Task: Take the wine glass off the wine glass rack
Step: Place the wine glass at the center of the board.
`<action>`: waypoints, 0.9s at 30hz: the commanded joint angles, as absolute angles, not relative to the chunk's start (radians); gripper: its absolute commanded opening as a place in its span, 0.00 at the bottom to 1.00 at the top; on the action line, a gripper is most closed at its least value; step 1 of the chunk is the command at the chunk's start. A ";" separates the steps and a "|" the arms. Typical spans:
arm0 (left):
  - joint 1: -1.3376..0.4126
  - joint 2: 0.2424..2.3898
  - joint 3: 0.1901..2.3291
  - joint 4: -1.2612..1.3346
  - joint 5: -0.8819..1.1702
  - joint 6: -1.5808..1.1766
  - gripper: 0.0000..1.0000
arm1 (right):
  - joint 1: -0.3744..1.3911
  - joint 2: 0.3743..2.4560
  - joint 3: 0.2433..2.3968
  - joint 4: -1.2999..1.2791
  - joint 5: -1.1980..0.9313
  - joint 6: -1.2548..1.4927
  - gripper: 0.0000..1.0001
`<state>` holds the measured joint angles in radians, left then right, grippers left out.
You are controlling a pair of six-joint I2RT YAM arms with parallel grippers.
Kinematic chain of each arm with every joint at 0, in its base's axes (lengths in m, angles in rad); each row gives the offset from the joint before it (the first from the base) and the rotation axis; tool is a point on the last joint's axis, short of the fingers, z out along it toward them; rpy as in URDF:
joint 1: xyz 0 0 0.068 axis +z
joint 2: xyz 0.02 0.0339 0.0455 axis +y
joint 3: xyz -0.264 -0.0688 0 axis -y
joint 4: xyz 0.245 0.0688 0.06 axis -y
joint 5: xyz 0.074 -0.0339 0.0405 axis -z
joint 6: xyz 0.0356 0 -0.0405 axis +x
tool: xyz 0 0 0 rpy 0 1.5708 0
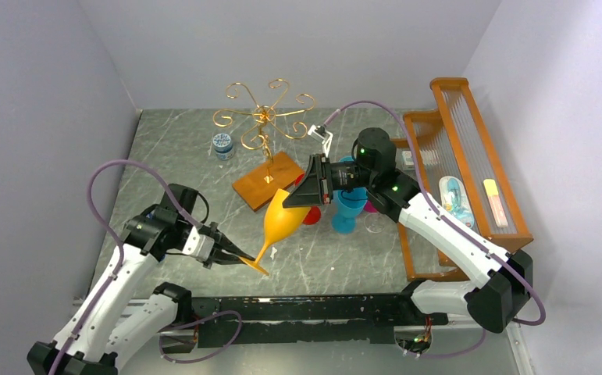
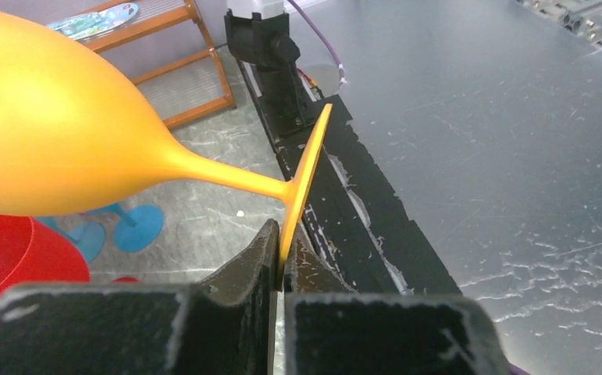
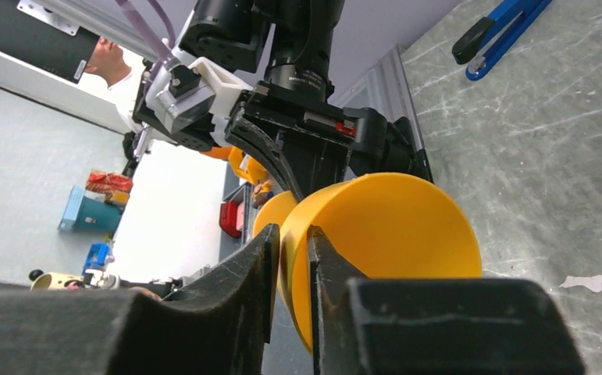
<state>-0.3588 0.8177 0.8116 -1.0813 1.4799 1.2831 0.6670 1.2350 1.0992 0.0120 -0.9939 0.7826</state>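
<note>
The orange wine glass hangs tilted in the air between both arms, off the gold wire wine glass rack, which stands on its brown wooden base behind it. My left gripper is shut on the rim of the glass's flat foot; in the left wrist view the foot's edge sits pinched at my left gripper, and the bowl fills the upper left. My right gripper has one finger inside and one outside the bowl's mouth. In the right wrist view the wine glass has its wall pressed in my right gripper.
A blue glass, a red glass and a clear glass stand just right of the held one, under the right arm. A large orange wooden frame lines the right side. A small blue-and-white jar sits left of the rack.
</note>
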 commanded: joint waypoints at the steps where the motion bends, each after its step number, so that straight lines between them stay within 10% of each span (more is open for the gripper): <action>1: -0.348 0.770 0.768 -0.840 1.397 1.026 0.05 | 0.667 1.224 1.102 0.056 -1.046 0.803 0.21; 8: -0.348 0.674 0.690 -0.566 1.309 0.716 0.05 | 0.668 1.221 1.104 0.037 -1.027 0.790 0.00; 18: -0.348 0.670 0.700 -0.591 1.286 0.746 0.06 | 0.667 1.212 1.098 0.042 -1.012 0.787 0.00; 27: -0.348 0.675 0.731 -0.643 1.299 0.779 0.34 | 0.667 1.205 1.105 0.005 -0.989 0.762 0.00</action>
<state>-0.3565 0.6743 0.6907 -0.6308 1.3079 0.7635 0.6621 1.2190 1.0992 0.0299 -1.0054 0.7891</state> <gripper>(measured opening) 0.304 0.029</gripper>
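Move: The right hand's open fingers straddle the rim of the yellow wine glass, whose middle is about 4 cm back, 3 cm left and 5 cm below. From that hand the red glass stands some 12 cm ahead, 5 cm right, the nearer blue one 8 cm ahead, 16 cm right, both 30 cm down. The left hand already pinches the foot; the glass's middle is 5 cm ahead, 6 cm right, 5 cm up. Forward by about 3 cm and slightly down goes the left hand, swinging some 10 degrees counter-clockwise with the foot still pinched, then its fingers begin to open around the foot's edge. The right hand stays nearly in place, rising under a centimetre, and early on shuts its fingers on the bowl's rim, one inside and one outside, and keeps that pinch. ##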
